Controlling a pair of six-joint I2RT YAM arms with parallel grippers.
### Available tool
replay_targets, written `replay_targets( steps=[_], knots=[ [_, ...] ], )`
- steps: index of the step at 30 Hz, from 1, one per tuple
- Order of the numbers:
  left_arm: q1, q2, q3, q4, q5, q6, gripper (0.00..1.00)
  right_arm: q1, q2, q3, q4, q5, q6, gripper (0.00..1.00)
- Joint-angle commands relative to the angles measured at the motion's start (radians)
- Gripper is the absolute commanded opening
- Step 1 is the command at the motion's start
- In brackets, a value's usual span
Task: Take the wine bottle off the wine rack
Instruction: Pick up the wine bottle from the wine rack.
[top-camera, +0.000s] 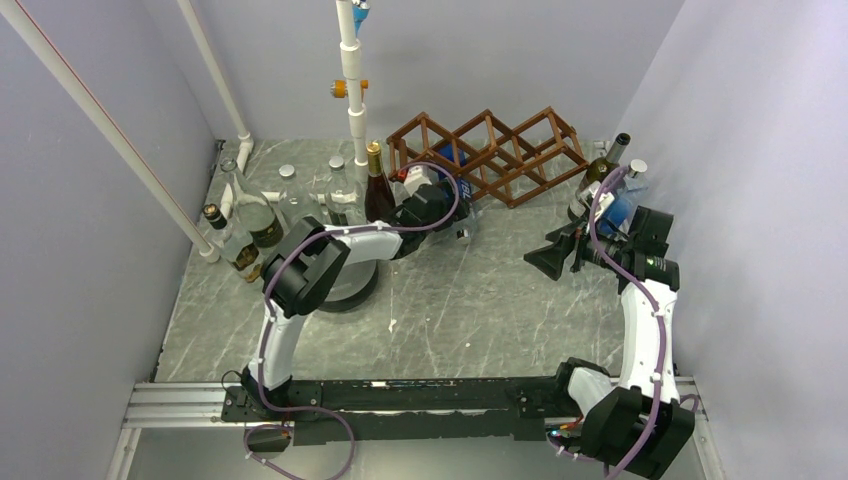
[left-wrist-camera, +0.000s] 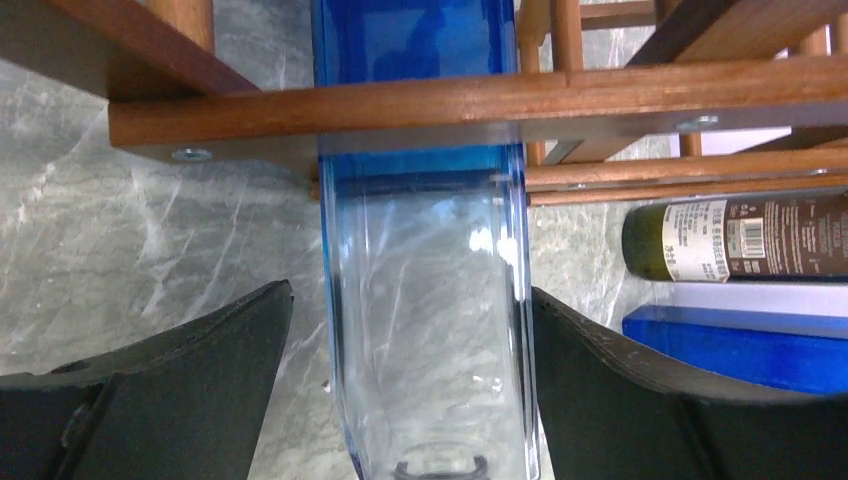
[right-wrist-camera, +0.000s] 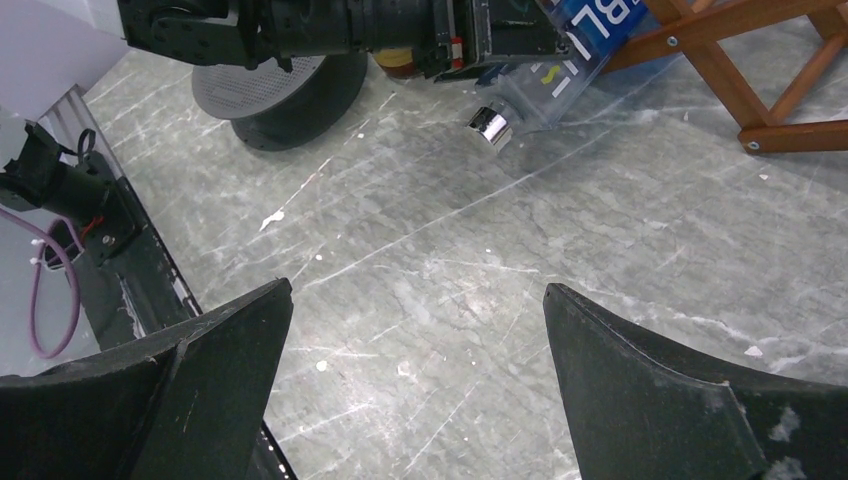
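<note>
The brown wooden wine rack (top-camera: 490, 150) stands at the back of the table. A clear bottle with a blue upper part (left-wrist-camera: 430, 300) lies in its left cell, neck end toward me. My left gripper (left-wrist-camera: 410, 292) is open around the clear lower part of the bottle. The right finger (left-wrist-camera: 600, 370) touches the glass and the left finger (left-wrist-camera: 200, 370) stands a little off it. In the right wrist view the bottle (right-wrist-camera: 560, 60) with its silver cap sticks out of the rack (right-wrist-camera: 740, 70). My right gripper (right-wrist-camera: 417, 290) is open and empty above the bare table.
Several bottles (top-camera: 250, 215) stand at the back left by white pipes (top-camera: 352, 80). A dark bottle (top-camera: 378, 185) stands by a black round base (top-camera: 345, 280). A green bottle (top-camera: 600, 175) and a blue one (top-camera: 620, 205) stand at the right wall.
</note>
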Motion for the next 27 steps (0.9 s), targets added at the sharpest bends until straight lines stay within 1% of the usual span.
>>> replay_targets(
  steps=[1, 7, 8, 10, 13, 15, 19, 21, 23, 27],
  knots=[
    [0.002, 0.034, 0.068, 0.020, -0.058, -0.014, 0.89, 0.008, 0.000, 0.011, 0.027, 0.005, -0.028, 1.00],
    [0.002, 0.052, 0.081, 0.030, -0.068, -0.030, 0.85, 0.015, -0.001, 0.009, 0.029, 0.016, -0.030, 1.00],
    [0.001, 0.051, 0.076, 0.036, -0.069, -0.031, 0.82, 0.017, -0.002, 0.009, 0.029, 0.018, -0.031, 1.00],
    [0.000, 0.047, 0.057, 0.069, -0.063, -0.032, 0.72, 0.018, -0.002, 0.008, 0.030, 0.020, -0.029, 1.00],
    [0.000, 0.034, 0.023, 0.120, -0.049, -0.033, 0.52, 0.019, -0.002, 0.007, 0.032, 0.024, -0.031, 1.00],
    [-0.004, 0.016, -0.010, 0.155, -0.040, -0.032, 0.42, 0.021, -0.003, 0.006, 0.032, 0.027, -0.031, 1.00],
    [-0.023, -0.037, -0.074, 0.204, -0.053, -0.009, 0.19, 0.022, -0.005, 0.006, 0.035, 0.028, -0.030, 1.00],
    [-0.039, -0.067, -0.102, 0.214, -0.063, 0.003, 0.10, 0.023, -0.006, 0.006, 0.035, 0.029, -0.030, 1.00],
    [-0.056, -0.100, -0.132, 0.219, -0.075, 0.013, 0.05, 0.023, -0.007, 0.006, 0.035, 0.029, -0.030, 1.00],
    [-0.096, -0.174, -0.199, 0.215, -0.097, 0.018, 0.01, 0.023, -0.010, 0.006, 0.034, 0.031, -0.031, 1.00]
  ],
)
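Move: The wine bottle to be taken, the square blue-and-clear one lying in the rack, is already between the left hand's open fingers, its middle about 4 cm ahead, 1 cm left and 1 cm lower. The wine rack's middle stands some 12 cm ahead and 5 cm right at about hand height; the standing red bottle is roughly 18 cm left, 4 cm back, its middle 5 cm higher. From the right hand, the wine bottle lies about 22 cm ahead, 13 cm left and 14 cm below. The left hand noses a little over 1 cm farther forward along the square bottle while its fingers narrow from nearly wide open to about two-thirds, until both pads pinch the bottle's sides just short of the rack's front rail. With that grip kept, it turns back and draws the bottle about 4 cm straight back towards the robot, gathering speed and staying level, away from the rack. ##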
